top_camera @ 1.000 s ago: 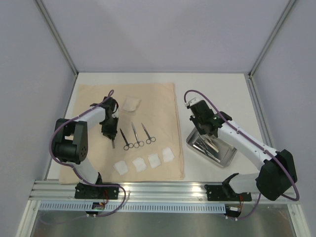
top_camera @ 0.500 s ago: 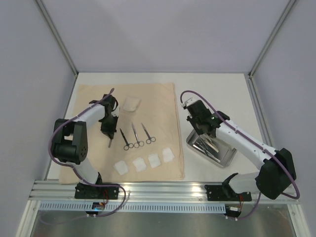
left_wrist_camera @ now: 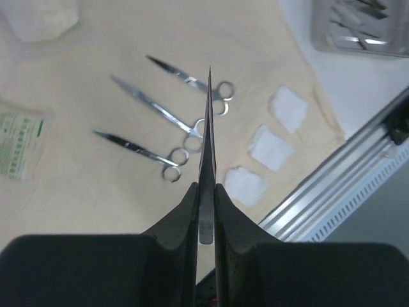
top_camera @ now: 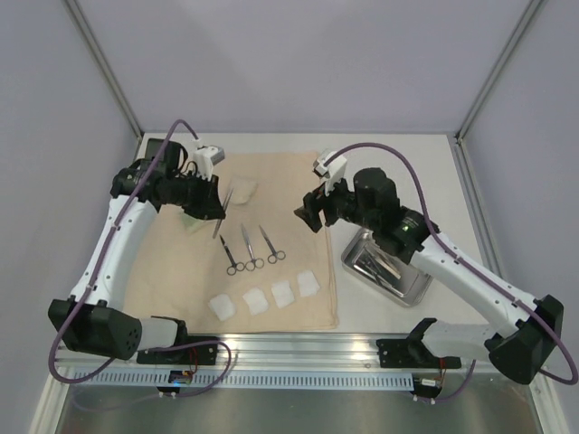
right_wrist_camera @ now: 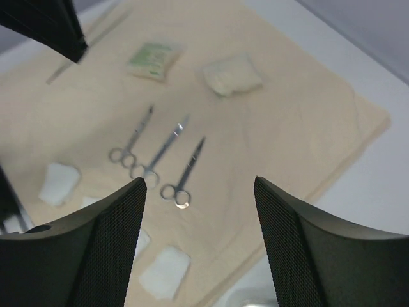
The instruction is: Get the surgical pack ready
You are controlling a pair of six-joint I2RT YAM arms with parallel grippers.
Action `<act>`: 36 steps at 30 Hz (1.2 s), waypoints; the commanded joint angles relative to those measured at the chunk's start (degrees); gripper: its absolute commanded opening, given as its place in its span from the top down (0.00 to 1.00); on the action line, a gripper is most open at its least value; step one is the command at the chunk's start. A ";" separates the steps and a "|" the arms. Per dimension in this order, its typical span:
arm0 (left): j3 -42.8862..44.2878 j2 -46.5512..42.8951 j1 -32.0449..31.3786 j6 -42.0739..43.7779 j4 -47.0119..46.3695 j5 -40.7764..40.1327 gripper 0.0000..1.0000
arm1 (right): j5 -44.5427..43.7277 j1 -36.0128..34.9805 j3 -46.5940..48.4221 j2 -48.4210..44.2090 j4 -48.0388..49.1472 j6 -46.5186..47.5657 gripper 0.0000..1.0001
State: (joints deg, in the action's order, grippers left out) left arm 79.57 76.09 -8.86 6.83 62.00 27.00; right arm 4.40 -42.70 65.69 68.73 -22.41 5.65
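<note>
The beige cloth [top_camera: 289, 181] lies flat with three scissors [top_camera: 246, 250] side by side in its middle, also in the left wrist view [left_wrist_camera: 160, 115] and the right wrist view [right_wrist_camera: 156, 157]. Several white gauze squares [top_camera: 256, 301] line its near edge. My left gripper [top_camera: 213, 204] hangs above the cloth's left part, shut on thin metal tweezers [left_wrist_camera: 208, 134] that point forward from the fingers [left_wrist_camera: 185, 211]. My right gripper [right_wrist_camera: 198, 182] is open and holds nothing, raised over the cloth's right edge [top_camera: 308, 212]. The steel tray [top_camera: 412, 291] sits right of the cloth with instruments in it.
A folded white gauze pad [top_camera: 242, 190] and a green-printed packet [left_wrist_camera: 19, 144] lie on the cloth's far and left parts. Bare white tabletop [top_camera: 398, 163] surrounds the tray. An aluminium rail [top_camera: 298, 348] runs along the near edge.
My left gripper rose from the cloth with the tweezers and swung toward the back. My right gripper left the tray, opened, and moved left and up over the cloth's edge.
</note>
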 commanded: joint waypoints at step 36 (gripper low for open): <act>4.63 -8.15 -0.01 -19.22 -7.24 -1.78 1.00 | -3.16 -16.89 14.64 24.43 28.58 -27.71 0.59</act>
State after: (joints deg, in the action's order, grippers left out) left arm 84.25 68.95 -8.86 -10.11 56.49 26.72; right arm 5.10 -58.89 76.27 91.22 8.32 -20.78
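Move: The tweezers, already gripped in the left hand, lie about 21 cm to the right hand's left, level fore and aft and some 4 cm lower. The open right gripper is thus 21 cm to the left hand's right, 4 cm higher. On the cloth some 22 cm below the left hand, the black scissors lie straight under it and the middle scissors about 5 cm right, 3 cm ahead; the right scissors are 11 cm right, 4 cm ahead. Fingers narrowing, the right hand sweeps 20 cm left towards the tweezers that the left hand raises 8 cm. ##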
